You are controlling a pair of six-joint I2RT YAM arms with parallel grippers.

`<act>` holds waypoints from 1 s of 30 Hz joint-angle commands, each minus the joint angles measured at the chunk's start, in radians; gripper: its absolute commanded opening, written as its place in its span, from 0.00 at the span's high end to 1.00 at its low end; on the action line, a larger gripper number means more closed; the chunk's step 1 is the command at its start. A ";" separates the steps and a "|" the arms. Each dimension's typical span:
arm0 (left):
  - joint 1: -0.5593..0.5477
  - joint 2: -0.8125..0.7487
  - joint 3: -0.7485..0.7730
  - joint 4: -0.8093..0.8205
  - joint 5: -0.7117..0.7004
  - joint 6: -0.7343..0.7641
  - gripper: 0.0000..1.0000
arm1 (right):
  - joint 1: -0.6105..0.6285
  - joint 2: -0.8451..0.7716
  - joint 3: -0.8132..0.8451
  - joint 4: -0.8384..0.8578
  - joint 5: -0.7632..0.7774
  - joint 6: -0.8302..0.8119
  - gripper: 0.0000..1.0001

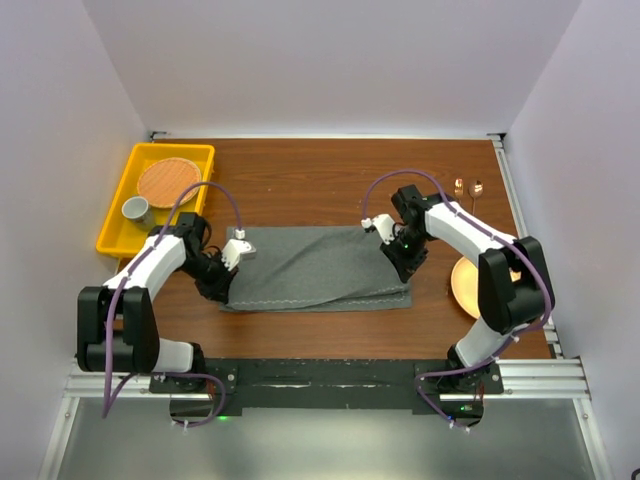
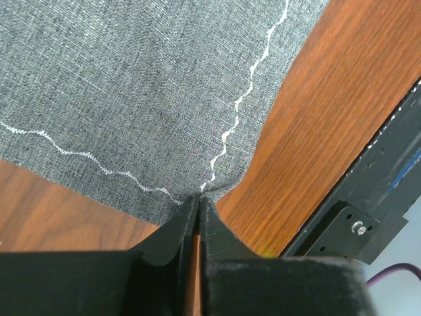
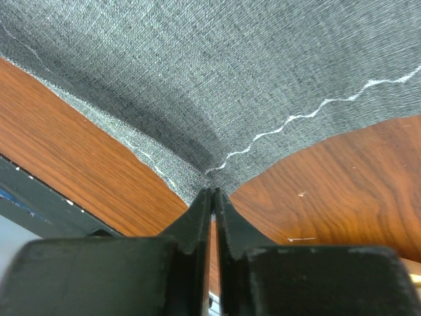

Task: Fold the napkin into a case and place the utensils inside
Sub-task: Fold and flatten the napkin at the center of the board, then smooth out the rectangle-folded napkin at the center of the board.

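The dark grey napkin (image 1: 315,265) lies on the wooden table as a wide rectangle with a pale wavy hem. My left gripper (image 1: 221,289) is shut on its near left corner; in the left wrist view the cloth (image 2: 145,92) ends right in the closed tips of that gripper (image 2: 199,197). My right gripper (image 1: 404,270) is shut on the right-hand corner, and the cloth (image 3: 217,72) rises slightly into the tips (image 3: 214,192). Two copper utensils (image 1: 467,187) lie at the back right, their handles running behind the right arm.
A yellow tray (image 1: 115,228) at the back left holds a woven round mat (image 1: 168,182) and a grey cup (image 1: 136,209). A yellow-orange plate (image 1: 464,286) sits at the right, partly behind the right arm. White walls enclose the table.
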 commanded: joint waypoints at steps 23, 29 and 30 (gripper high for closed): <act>-0.036 -0.143 0.056 0.765 0.075 -0.661 0.00 | 0.002 0.195 0.346 0.098 -0.274 0.158 0.04; -0.108 -0.094 -0.041 0.872 -0.086 -0.630 0.00 | -0.022 0.235 0.265 0.140 -0.185 0.144 0.04; -0.117 -0.082 -0.044 0.874 -0.112 -0.627 0.00 | -0.030 0.240 0.253 0.143 -0.178 0.141 0.04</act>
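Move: The folded napkin lies between the hands, each still pinching a near corner of it. Its middle is about 21 cm right and 9 cm ahead of the left hand, and some 22 cm left and 3 cm ahead of the right, level with both. The yellow tray's middle sits roughly 27 cm ahead and 18 cm left of the left hand; the plate is about 21 cm right and 3 cm back of the right hand. The napkin's two near corners are let go as both grippers open wide. The left hand rises and reaches forward about 15 cm, drifting right, over the napkin's left part, fingertips swinging forward some 30 degrees, and starts sinking again. The right arcs up, then down, ending 8 cm forward and as far left, low over the cloth, tips tilted leftward; contact there can't be seen. ##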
